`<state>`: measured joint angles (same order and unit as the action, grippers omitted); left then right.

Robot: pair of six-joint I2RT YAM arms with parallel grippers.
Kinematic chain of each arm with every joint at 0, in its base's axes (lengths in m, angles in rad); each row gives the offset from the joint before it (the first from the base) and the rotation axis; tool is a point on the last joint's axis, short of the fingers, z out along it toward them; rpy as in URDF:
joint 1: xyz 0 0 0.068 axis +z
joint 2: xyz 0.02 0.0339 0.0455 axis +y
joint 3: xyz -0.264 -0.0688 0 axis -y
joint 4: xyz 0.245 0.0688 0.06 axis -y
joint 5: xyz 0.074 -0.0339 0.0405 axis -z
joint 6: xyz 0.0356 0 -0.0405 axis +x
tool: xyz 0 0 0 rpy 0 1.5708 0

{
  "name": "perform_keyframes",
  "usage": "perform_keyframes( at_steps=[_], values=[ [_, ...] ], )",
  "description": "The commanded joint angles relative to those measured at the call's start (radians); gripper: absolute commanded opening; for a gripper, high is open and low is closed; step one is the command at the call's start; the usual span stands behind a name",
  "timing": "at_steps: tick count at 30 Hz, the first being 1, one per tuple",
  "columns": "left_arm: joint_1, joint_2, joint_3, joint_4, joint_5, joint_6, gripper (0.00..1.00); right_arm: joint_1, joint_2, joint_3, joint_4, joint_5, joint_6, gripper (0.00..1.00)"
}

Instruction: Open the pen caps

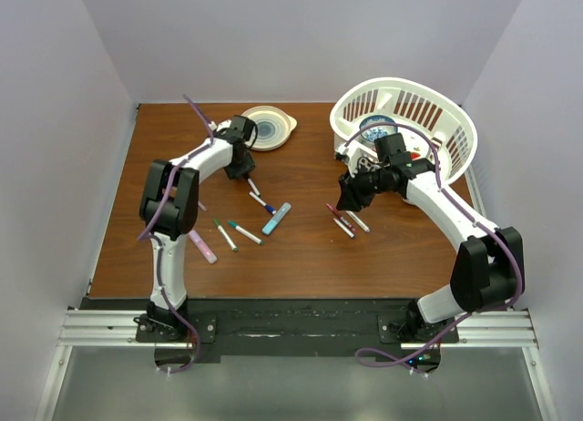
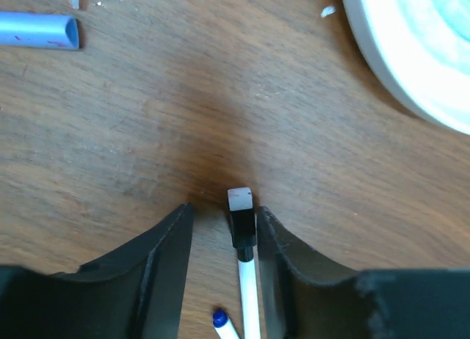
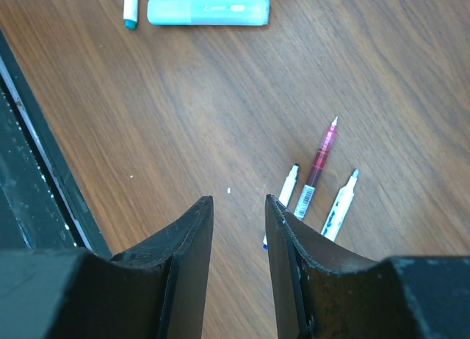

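Observation:
A white pen with a black pen cap (image 2: 241, 218) lies on the wooden table between the fingers of my left gripper (image 2: 225, 220). The right finger (image 2: 273, 240) stands close beside the cap and a gap remains on the left side, so the jaws are open around it. A blue-capped pen (image 2: 219, 321) lies just beside it. In the top view the left gripper (image 1: 241, 162) is low, near the bowl. My right gripper (image 3: 239, 203) hangs open and empty above the table, next to three uncapped pens (image 3: 319, 159).
A white bowl (image 1: 267, 127) sits at the back centre and a white basket (image 1: 405, 129) at the back right. A teal highlighter (image 1: 277, 219), two green-capped pens (image 1: 235, 233) and a pink highlighter (image 1: 204, 248) lie mid-table. A light blue barrel (image 2: 40, 31) lies nearby.

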<state>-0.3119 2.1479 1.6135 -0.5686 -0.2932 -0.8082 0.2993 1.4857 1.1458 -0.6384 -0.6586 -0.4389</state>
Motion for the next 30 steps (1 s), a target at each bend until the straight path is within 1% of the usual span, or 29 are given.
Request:
perform_keyframes(
  at_steps=[1,3,4,8,9,10,12,16,17,18,19,20,21,22,23,24,25,26,27,28,29,30],
  values=[
    [-0.003,0.038,0.033,-0.059,-0.043,0.033,0.39,0.014,-0.034,0.012,-0.007,-0.039,-0.018,0.39],
    [-0.003,0.043,0.037,-0.065,-0.047,0.043,0.36,0.015,-0.036,0.011,-0.009,-0.039,-0.02,0.38],
    [-0.003,0.044,0.04,-0.066,-0.053,0.046,0.3,0.015,-0.035,0.012,-0.009,-0.041,-0.02,0.39],
    [0.0,0.029,0.039,-0.066,-0.061,0.049,0.17,0.018,-0.035,0.012,-0.009,-0.036,-0.02,0.38],
    [0.0,0.018,0.037,-0.066,-0.064,0.043,0.13,0.018,-0.036,0.011,-0.007,-0.038,-0.02,0.38],
    [0.005,0.01,0.031,-0.063,-0.064,0.041,0.06,0.017,-0.033,0.009,-0.007,-0.038,-0.02,0.39],
    [0.011,-0.025,0.02,-0.047,-0.061,0.034,0.0,0.021,-0.024,0.011,-0.03,-0.058,-0.035,0.38],
    [0.037,-0.12,-0.073,0.038,-0.011,0.03,0.0,0.056,-0.002,0.019,-0.063,-0.085,-0.092,0.38],
    [0.042,-0.144,-0.098,0.086,0.008,0.029,0.0,0.067,0.001,0.017,-0.066,-0.085,-0.098,0.38],
    [0.045,-0.204,-0.128,0.116,0.046,0.029,0.0,0.081,0.007,0.014,-0.064,-0.087,-0.11,0.39],
    [0.049,-0.238,-0.198,0.149,0.069,0.033,0.0,0.11,0.01,0.011,-0.061,-0.079,-0.115,0.39],
    [0.05,-0.273,-0.237,0.223,0.095,0.038,0.0,0.129,0.011,0.006,-0.057,-0.073,-0.121,0.39],
    [0.05,-0.345,-0.278,0.263,0.159,0.047,0.0,0.144,0.012,0.005,-0.044,-0.065,-0.124,0.39],
    [0.05,-0.38,-0.364,0.301,0.196,0.052,0.0,0.167,0.012,0.0,-0.038,-0.068,-0.123,0.4],
    [0.05,-0.417,-0.412,0.394,0.241,0.058,0.0,0.172,0.01,-0.004,-0.026,-0.082,-0.118,0.4],
    [0.048,-0.498,-0.531,0.462,0.362,0.078,0.0,0.176,0.008,-0.008,0.002,-0.094,-0.1,0.42],
    [0.046,-0.541,-0.599,0.539,0.424,0.075,0.0,0.182,0.005,-0.015,0.02,-0.105,-0.083,0.44],
    [0.046,-0.584,-0.672,0.735,0.492,0.058,0.0,0.182,0.005,-0.017,0.038,-0.137,-0.066,0.46],
    [0.039,-0.661,-0.808,0.833,0.591,0.035,0.0,0.185,0.008,-0.018,0.08,-0.159,-0.017,0.49],
    [0.031,-0.69,-0.861,0.908,0.621,0.011,0.0,0.187,0.021,-0.017,0.103,-0.191,0.014,0.57],
    [0.017,-0.715,-0.901,1.008,0.641,-0.024,0.0,0.189,0.034,-0.017,0.124,-0.263,0.047,0.67],
    [-0.005,-0.744,-0.958,1.039,0.666,-0.043,0.0,0.192,0.051,-0.011,0.17,-0.313,0.116,0.73]
  ],
)
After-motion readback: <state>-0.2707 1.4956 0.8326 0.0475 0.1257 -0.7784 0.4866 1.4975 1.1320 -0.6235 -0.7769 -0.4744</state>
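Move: The black-capped marker's cap lies right between the left fingertips, about 1 cm below the hand point, its white body running back and right. The blue-capped marker is some 8 cm back and 4 right of that hand, the light-blue highlighter about 12 back and 8 right. From the raised right hand the black cap is roughly 16 cm ahead, 24 left and 12 lower; the three pens lie about 1 ahead, 2 right, 13 below. The black cap is pinched as the left fingers close onto it, the hand almost still; then the marker is pulled back about 9 cm and up 8, drifting right, while the wrist tips its fingers up and drops its left side, some 35 degrees in all. Meanwhile the right hand swings level, left and back, away from the pens towards the marker, turning counter-clockwise and opening late. ##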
